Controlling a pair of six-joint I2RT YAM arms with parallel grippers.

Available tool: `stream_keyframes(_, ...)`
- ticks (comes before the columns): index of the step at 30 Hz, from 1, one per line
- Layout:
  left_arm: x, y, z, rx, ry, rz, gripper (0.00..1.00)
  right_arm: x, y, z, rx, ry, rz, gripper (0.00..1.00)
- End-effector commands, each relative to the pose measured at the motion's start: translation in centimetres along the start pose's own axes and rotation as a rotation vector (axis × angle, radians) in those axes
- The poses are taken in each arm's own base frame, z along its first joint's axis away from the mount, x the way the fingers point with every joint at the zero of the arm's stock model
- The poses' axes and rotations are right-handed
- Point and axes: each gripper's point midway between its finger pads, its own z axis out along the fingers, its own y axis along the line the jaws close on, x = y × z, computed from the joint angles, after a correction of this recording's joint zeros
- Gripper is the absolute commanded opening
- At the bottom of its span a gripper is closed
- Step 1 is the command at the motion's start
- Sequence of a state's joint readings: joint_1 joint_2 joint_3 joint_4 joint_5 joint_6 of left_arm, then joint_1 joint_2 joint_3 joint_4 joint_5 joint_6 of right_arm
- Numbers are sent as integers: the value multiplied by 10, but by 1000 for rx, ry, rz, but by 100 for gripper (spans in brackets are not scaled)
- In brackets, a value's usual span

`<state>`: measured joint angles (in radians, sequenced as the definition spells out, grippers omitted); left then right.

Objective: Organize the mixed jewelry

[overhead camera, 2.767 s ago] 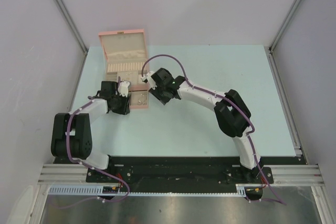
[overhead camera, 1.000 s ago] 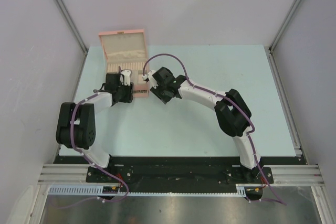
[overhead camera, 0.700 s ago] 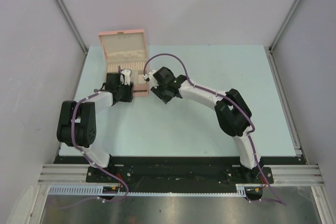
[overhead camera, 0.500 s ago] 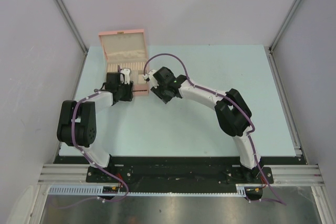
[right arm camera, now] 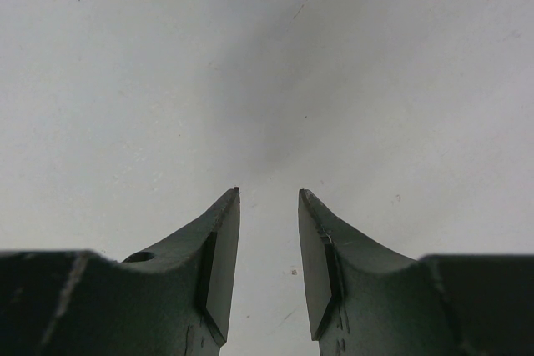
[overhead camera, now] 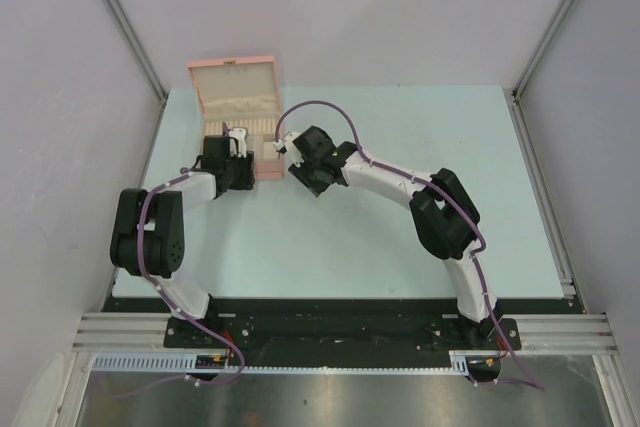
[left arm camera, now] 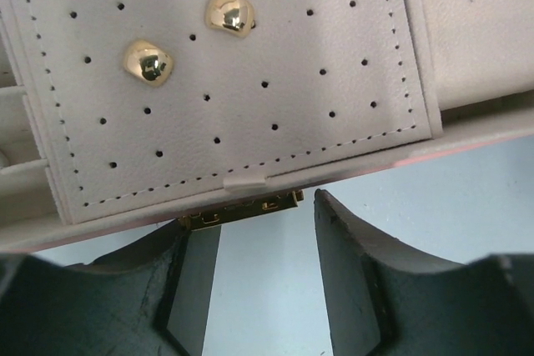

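Note:
The pink jewelry box (overhead camera: 236, 87) stands open at the table's back left, its lid raised. In the left wrist view its cream perforated panel (left arm camera: 275, 64) carries two gold stud earrings (left arm camera: 229, 14) (left arm camera: 148, 62), jewelry pinned side by side. A gold clasp (left arm camera: 242, 208) sits on the box's front edge. My left gripper (left arm camera: 260, 227) (overhead camera: 241, 145) is open right at that clasp, nothing between its fingers. My right gripper (right arm camera: 269, 193) (overhead camera: 284, 143) hovers open over bare table just right of the box, holding nothing.
The pale blue table (overhead camera: 400, 197) stretches to the right and front of the box. Grey walls and metal rails (overhead camera: 535, 117) close in the sides. The two wrists sit close together at the box's front edge.
The left gripper has moved up to the box front and its jaws have widened a little. The box's front part reaches less far toward me than before. The right arm has barely moved.

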<state>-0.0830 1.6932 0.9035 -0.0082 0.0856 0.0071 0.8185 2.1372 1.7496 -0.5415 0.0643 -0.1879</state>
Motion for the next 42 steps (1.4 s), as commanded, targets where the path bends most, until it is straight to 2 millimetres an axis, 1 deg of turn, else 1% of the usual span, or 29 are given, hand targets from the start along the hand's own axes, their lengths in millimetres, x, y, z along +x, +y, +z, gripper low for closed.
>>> stream_keyframes(1,-35,-1,7,-8,-110,-35,54,-24,-9,-24,22,-80,18,39)
stream_keyframes(3,-37,-1,7,-10,-118,-36,54,-24,-10,-23,23,-79,21,39)
stream_keyframes(10,-32,1,2,-24,-135,-44,56,-24,-8,-23,17,-82,22,39)
stream_keyframes(11,-35,3,1,-31,-148,-45,57,-24,-8,-23,16,-82,24,39)
stream_keyframes(14,-35,4,1,-37,-152,-46,66,-25,-7,-22,14,-82,18,39)
stream_keyframes(15,-36,4,1,-39,-156,-46,66,-24,-7,-22,14,-81,20,39)
stream_keyframes(18,-35,6,3,-48,-151,-50,68,-24,-7,-23,17,-80,20,39)
stream_keyframes(22,-38,8,1,-60,-176,-56,69,-24,-7,-24,17,-80,17,39)
stream_keyframes(28,-37,8,-1,-66,-183,-59,70,-25,-6,-24,15,-82,15,39)
stream_keyframes(32,-36,8,-1,-67,-174,-59,74,-26,-5,-27,18,-84,13,40)
stream_keyframes(36,-33,5,-9,-55,-175,-52,75,-26,-7,-30,24,-87,11,40)
stream_keyframes(38,-38,3,-19,-47,-197,-47,75,-26,-7,-31,23,-89,10,39)
stream_keyframes(39,-36,3,-23,-45,-195,-41,75,-27,-8,-32,24,-92,11,40)
stream_keyframes(40,-41,2,-31,-40,-218,-33,75,-28,-8,-33,25,-95,11,39)
stream_keyframes(41,-43,-1,-35,-28,-225,-26,75,-30,-9,-35,24,-101,11,39)
stream_keyframes(42,-39,-2,-39,-20,-217,-7,76,-31,-9,-37,24,-106,11,39)
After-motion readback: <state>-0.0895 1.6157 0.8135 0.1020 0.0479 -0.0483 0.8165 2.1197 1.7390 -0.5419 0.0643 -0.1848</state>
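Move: The left hand is right at the front of the pink jewelry box, its fingertips astride the gold clasp, which sits about 1 cm ahead, some 1 cm to the left and roughly level with them. On the padded panel behind it, one gold stud lies about 4 cm ahead and 1 cm left, the other 3 cm ahead and 3 cm left. The cream square insert is some 7 cm ahead, 6 cm right. From the right hand the clasp is about 3 cm ahead, 16 cm left and 3 cm lower. Barely creeping forward, by about half a centimetre, the left hand stays at the box front, its fingertips against the face by the clasp, while its fingers spread from about half to three-quarters open. Only at the very end does it rise some 1.5 cm and ease slightly back, the fingertips tilting up about 5 degrees and coming free of the front. ##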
